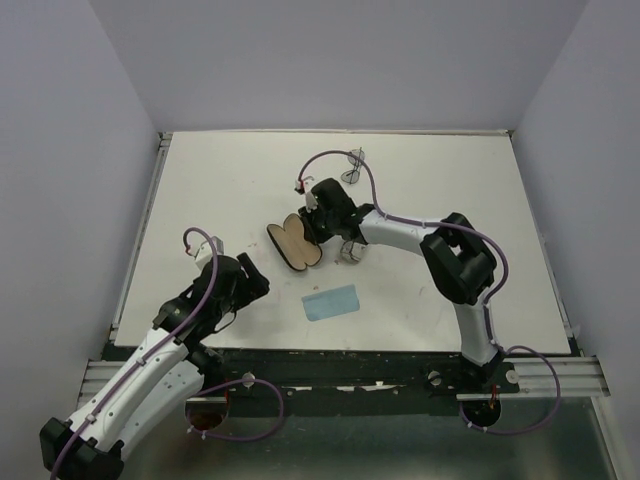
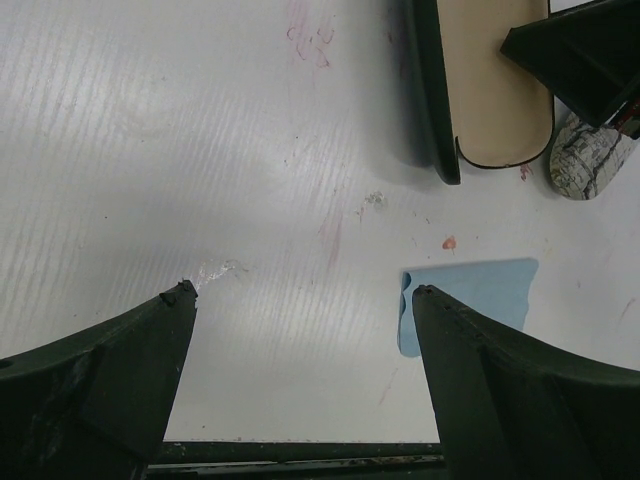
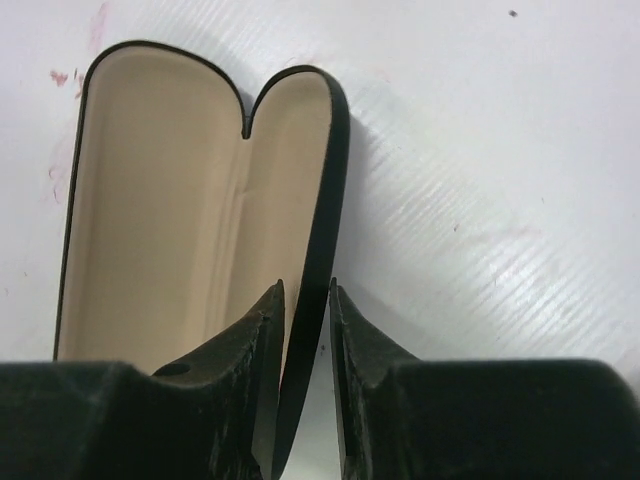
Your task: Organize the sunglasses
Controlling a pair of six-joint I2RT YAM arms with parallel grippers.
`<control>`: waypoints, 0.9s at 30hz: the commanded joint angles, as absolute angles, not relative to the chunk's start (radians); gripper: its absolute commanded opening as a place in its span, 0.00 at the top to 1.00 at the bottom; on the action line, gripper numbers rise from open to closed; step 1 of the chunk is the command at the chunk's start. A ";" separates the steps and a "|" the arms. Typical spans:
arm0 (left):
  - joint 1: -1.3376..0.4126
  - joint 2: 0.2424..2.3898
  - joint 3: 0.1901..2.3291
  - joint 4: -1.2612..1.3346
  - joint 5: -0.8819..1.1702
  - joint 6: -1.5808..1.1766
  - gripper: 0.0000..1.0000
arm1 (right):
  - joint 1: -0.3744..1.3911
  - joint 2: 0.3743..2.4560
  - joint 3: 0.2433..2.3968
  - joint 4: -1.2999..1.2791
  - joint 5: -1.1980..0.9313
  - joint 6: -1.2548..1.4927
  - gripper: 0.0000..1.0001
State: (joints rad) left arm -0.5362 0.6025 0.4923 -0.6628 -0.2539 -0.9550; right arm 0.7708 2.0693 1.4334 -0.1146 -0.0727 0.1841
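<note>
One pair of sunglasses (image 1: pixel 352 165), thin dark frame with grey lenses, lies at the back of the table, beyond my right arm. An open black case with tan lining (image 1: pixel 293 243) (image 3: pixel 170 200) lies mid-table with nothing inside it. My right gripper (image 1: pixel 318 228) (image 3: pixel 307 285) straddles the case's right wall, one finger inside and one outside, pinched on the rim. My left gripper (image 1: pixel 250 280) (image 2: pixel 305 290) hangs wide open over bare table near the front, holding nothing.
A light blue cloth (image 1: pixel 331 301) (image 2: pixel 480 290) lies flat in front of the case. A grey-white object with dark streaks (image 1: pixel 350 252) (image 2: pixel 590 160) sits just right of the case, under my right arm. The table's front edge (image 2: pixel 300 445) is close below my left gripper.
</note>
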 commanded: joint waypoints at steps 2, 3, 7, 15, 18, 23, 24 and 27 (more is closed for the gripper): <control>-0.529 0.575 0.471 -0.690 -0.272 -0.962 0.01 | 0.769 2.117 1.492 -0.127 -0.222 -0.168 0.69; -0.531 0.575 0.471 -0.690 -0.272 -0.962 0.01 | 0.769 2.118 1.496 -0.124 -0.247 -0.210 0.69; -0.529 0.575 0.468 -0.692 -0.267 -0.966 0.01 | 0.767 2.126 1.512 -0.130 -0.346 -0.366 0.69; -0.529 0.572 0.465 -0.707 -0.262 -0.980 0.01 | 0.761 2.213 1.649 -0.258 -0.419 -0.583 0.64; -0.531 0.575 0.468 -0.710 -0.259 -0.988 0.01 | 0.762 2.230 1.684 -0.278 -0.423 -0.620 0.56; -0.529 0.574 0.472 -0.713 -0.255 -0.994 0.01 | 0.758 2.208 1.712 -0.253 -0.358 -0.611 0.43; -0.529 0.572 0.474 -0.713 -0.252 -0.994 0.01 | 0.758 2.195 1.706 -0.249 -0.341 -0.606 0.41; -0.529 0.572 0.469 -0.710 -0.245 -1.003 0.01 | 0.758 2.113 1.655 -0.183 -0.278 -0.545 0.36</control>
State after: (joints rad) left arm -0.5358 0.5823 0.4755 -0.6910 -0.2535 -0.9844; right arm 0.7635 2.2101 1.6783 -0.2321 -0.3595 -0.5785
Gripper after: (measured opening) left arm 0.988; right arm 0.615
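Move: The right fingers already hold the right rim of the open glasses case between them. The case's middle lies about 5 cm to that hand's left, 1 cm back and 2 cm below. The patterned case stands some 10 cm to the hand's right and 3 cm back, the cloth about 17 cm back and 4 cm right, both roughly 3 cm below. From the idle left hand, the open case is about 12 cm ahead, 9 cm right and 7 cm below. With the rim of the open case still between its fingers, the right hand swings the case counter-clockwise, turning about 40 degrees itself while travelling some 4 cm left, its fingers tipping up to a flatter slant. It then edges a little forward, and the fingers spread to about twice their gap, letting go of the rim. ##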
